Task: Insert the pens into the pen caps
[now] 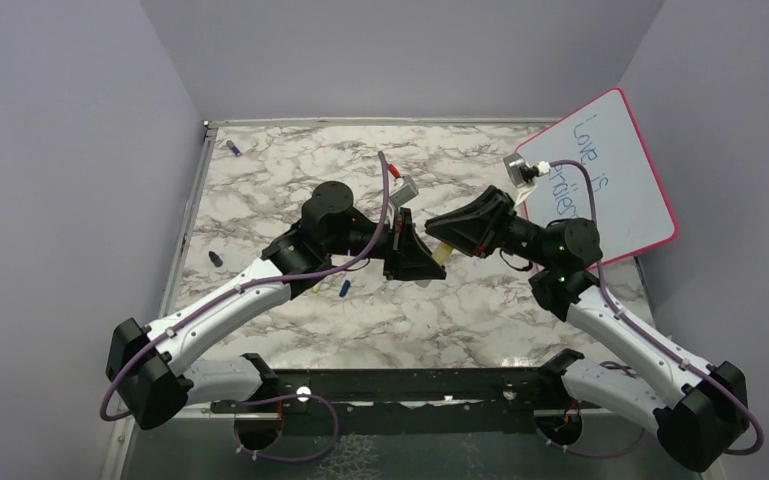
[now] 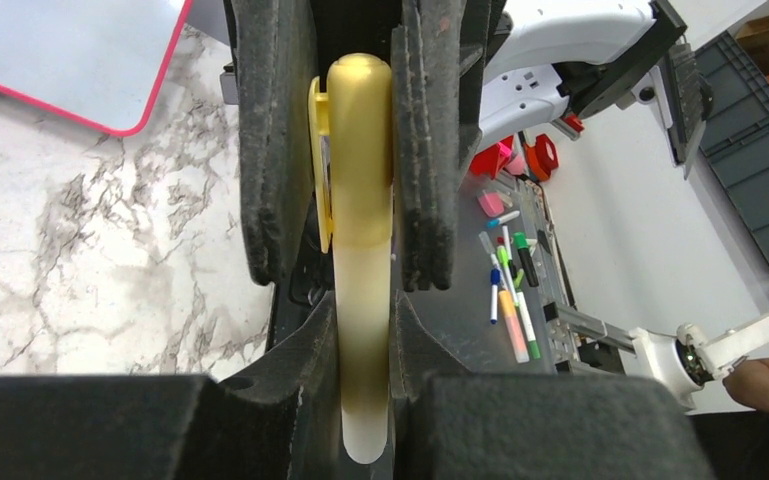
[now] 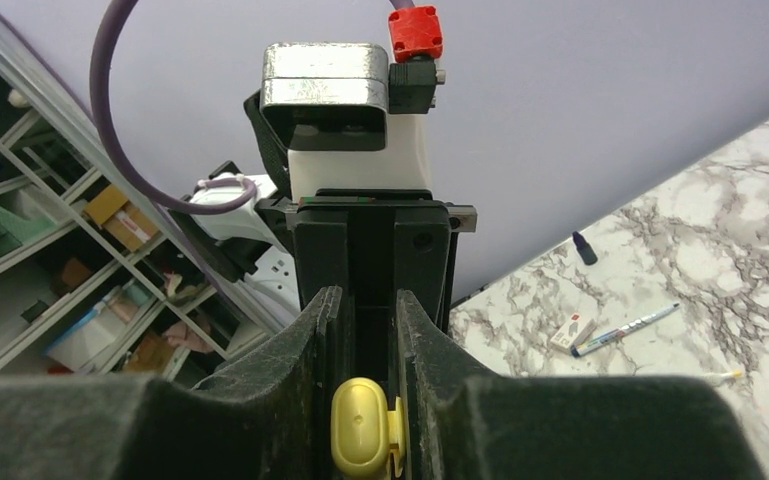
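My two grippers meet tip to tip above the middle of the table. The left gripper [image 1: 420, 262] [image 2: 363, 322] is shut on the pale body of a yellow pen [image 2: 365, 390] [image 1: 441, 252]. Facing it, the right gripper [image 1: 449, 238] [image 3: 368, 300] is shut on a yellow pen cap [image 3: 360, 430] [image 2: 360, 150] with a side clip. The cap sits over the pen's far end, in line with the body. Blue pen caps [image 1: 345, 288] lie loose on the marble at the far left [image 1: 231, 148], at the left edge [image 1: 215, 258] and under the left arm.
A pink-framed whiteboard [image 1: 600, 175] leans at the back right. In the right wrist view a white pen with a blue end [image 3: 625, 330], a small white box [image 3: 572, 333] and a dark blue cap [image 3: 584, 248] lie on the marble. Walls close the left and far sides.
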Controlling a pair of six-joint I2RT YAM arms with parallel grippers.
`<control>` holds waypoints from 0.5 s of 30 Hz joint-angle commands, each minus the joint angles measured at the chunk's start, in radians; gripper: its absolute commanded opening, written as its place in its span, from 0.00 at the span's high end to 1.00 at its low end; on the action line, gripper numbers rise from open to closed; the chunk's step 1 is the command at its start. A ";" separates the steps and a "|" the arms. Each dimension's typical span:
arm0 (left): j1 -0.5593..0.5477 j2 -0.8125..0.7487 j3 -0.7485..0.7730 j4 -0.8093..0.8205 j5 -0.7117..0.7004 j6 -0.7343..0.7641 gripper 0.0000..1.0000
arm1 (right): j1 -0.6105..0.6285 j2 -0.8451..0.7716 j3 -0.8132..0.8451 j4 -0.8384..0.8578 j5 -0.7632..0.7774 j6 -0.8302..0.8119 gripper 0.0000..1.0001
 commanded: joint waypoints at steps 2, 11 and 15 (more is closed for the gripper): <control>0.086 -0.059 0.101 0.185 -0.190 0.044 1.00 | 0.053 0.008 -0.025 -0.344 -0.207 -0.063 0.99; 0.087 -0.071 -0.062 0.047 -0.117 0.078 1.00 | 0.052 0.038 0.163 -0.608 0.044 -0.037 0.68; 0.086 -0.085 -0.147 0.035 -0.121 0.057 1.00 | 0.053 0.043 0.211 -0.639 0.188 -0.019 0.44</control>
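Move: The yellow cap already sits on the highlighter body, which the left fingers hold. The middle of the cap lies about 3 cm ahead of the left hand, 2 cm to its right and roughly level, right between the right hand's pads. From the right hand, the highlighter body lies about 3 cm back and 2 cm left, level. Some 28 cm below the left hand on the table, a blue cap lies about 4 cm ahead and 17 cm left, and a green cap some 16 cm ahead and 3 cm left. Both hands carry the capped yellow highlighter together down, forward and to the left, each travelling about 4 cm, the left fingers keeping their grip on the body throughout. Meanwhile the right wrist turns some 20 degrees, its fingertips dipping and the hand rolling about the line of its fingers, and only at the very end do its fingers spread and let go of the yellow cap, still standing on either side of it. ##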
